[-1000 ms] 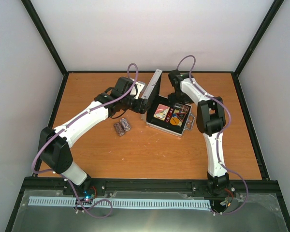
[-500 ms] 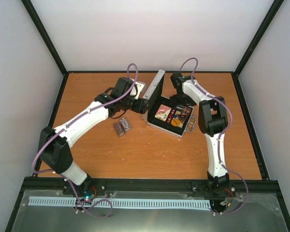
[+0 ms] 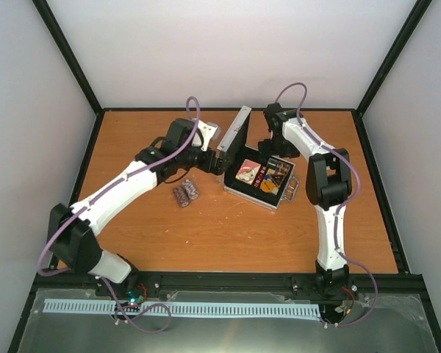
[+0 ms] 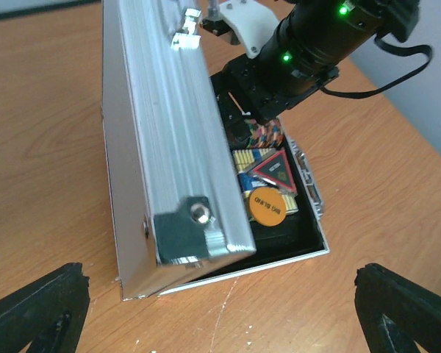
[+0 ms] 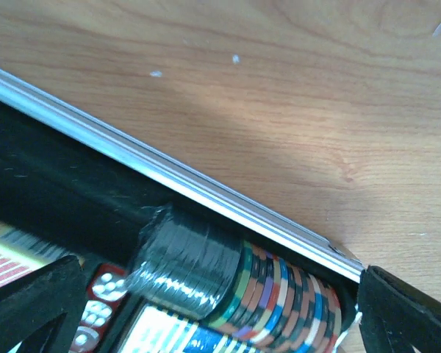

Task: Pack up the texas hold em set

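Observation:
The silver case lies open at mid table with its lid standing up on the left. Inside are striped chip stacks, a black wrapped stack, red dice, the blue-yellow chip stacks, the orange disc and the red-edged triangle. Two more chip stacks lie on the table left of the case. My left gripper is open just outside the lid and holds nothing. My right gripper is open over the case's far rim.
The orange table is boxed in by a black frame and white walls. The right arm's wrist hangs over the case's far side in the left wrist view. The case's handle sticks out on the right.
My left gripper has opened wide and drawn slightly back to the left from the lid, which stays upright. The right gripper has shifted a little toward the back.

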Robot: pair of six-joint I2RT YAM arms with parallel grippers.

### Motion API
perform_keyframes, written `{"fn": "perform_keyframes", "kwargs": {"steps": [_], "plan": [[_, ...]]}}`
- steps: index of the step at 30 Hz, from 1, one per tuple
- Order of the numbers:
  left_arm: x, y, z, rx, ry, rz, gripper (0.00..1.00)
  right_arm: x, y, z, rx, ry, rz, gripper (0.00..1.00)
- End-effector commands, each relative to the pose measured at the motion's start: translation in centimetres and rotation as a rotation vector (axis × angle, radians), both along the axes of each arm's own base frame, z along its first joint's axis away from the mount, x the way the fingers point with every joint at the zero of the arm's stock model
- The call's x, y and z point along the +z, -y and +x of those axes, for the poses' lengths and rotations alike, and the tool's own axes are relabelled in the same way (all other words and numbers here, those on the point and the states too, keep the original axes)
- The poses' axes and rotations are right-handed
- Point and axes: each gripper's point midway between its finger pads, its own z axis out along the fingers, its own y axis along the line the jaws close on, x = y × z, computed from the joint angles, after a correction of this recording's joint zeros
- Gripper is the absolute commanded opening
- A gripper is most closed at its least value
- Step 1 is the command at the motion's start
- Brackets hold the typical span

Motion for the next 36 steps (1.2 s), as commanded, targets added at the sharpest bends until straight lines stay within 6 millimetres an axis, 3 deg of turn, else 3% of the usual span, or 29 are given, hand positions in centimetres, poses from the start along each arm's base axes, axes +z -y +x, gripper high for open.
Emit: {"fn": "perform_keyframes", "kwargs": {"steps": [1,6,8,13,19,22,27,36], "plan": [[5.3,-1.0,-1.2,0.019,0.14,-0.097,1.0,5.8,-1.2,1.2,0.032,0.131,0.088,1.0],[6.1,-5.7,-1.9,0.229,0.177,-0.077,1.0,8.4,-0.8,1.0,0.025,0.197,0.102,1.0],[4.8,-7.6,-2.1,0.316,0.113,-0.06,1.0,9.3,-0.6,0.5,0.014,0.216,0.117,1.0],[-0.8,-10.8,-2.2,0.437,-0.136,-0.024,1.0,11.6,0.4,-1.4,-0.05,0.277,0.149,0.99],[-7.5,-11.5,-3.3,0.52,-0.404,-0.031,0.98,15.5,1.2,-4.4,-0.087,0.369,0.206,0.99],[-10.0,-12.4,-3.5,0.587,-0.458,0.008,0.97,16.3,1.3,-5.7,-0.075,0.382,0.231,0.99],[-14.5,-15.3,-2.9,0.709,-0.497,0.157,0.85,16.4,1.6,-5.9,-0.068,0.393,0.263,0.99],[-16.3,-15.0,-2.6,0.772,-0.58,0.125,0.73,16.4,-0.2,-6.0,-0.023,0.38,0.362,0.99]]}}
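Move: Roughly 21 cm below the left hand lie the two chip rolls, side by side: the brown roll some 13 cm to its left and 2 cm back, the blue-white roll about 10 cm left and level with it. The open case's raised lid stands about 6 cm ahead and 5 cm right of this hand. From the right hand the brown roll is some 32 cm left and 13 cm back; the case's middle is about 7 cm left, 6 cm back. Backing off from the case lid, the left hand first rises about 6 cm while swinging left, then drops steeply to hover over the chip rolls, 15 cm left of its start; the wrist turns some 40 degrees counter-clockwise and tips to point down as the wide-open fingers narrow slightly. Meanwhile the right hand, still open, lifts some 16 cm out of the case and draws back 6 cm. ##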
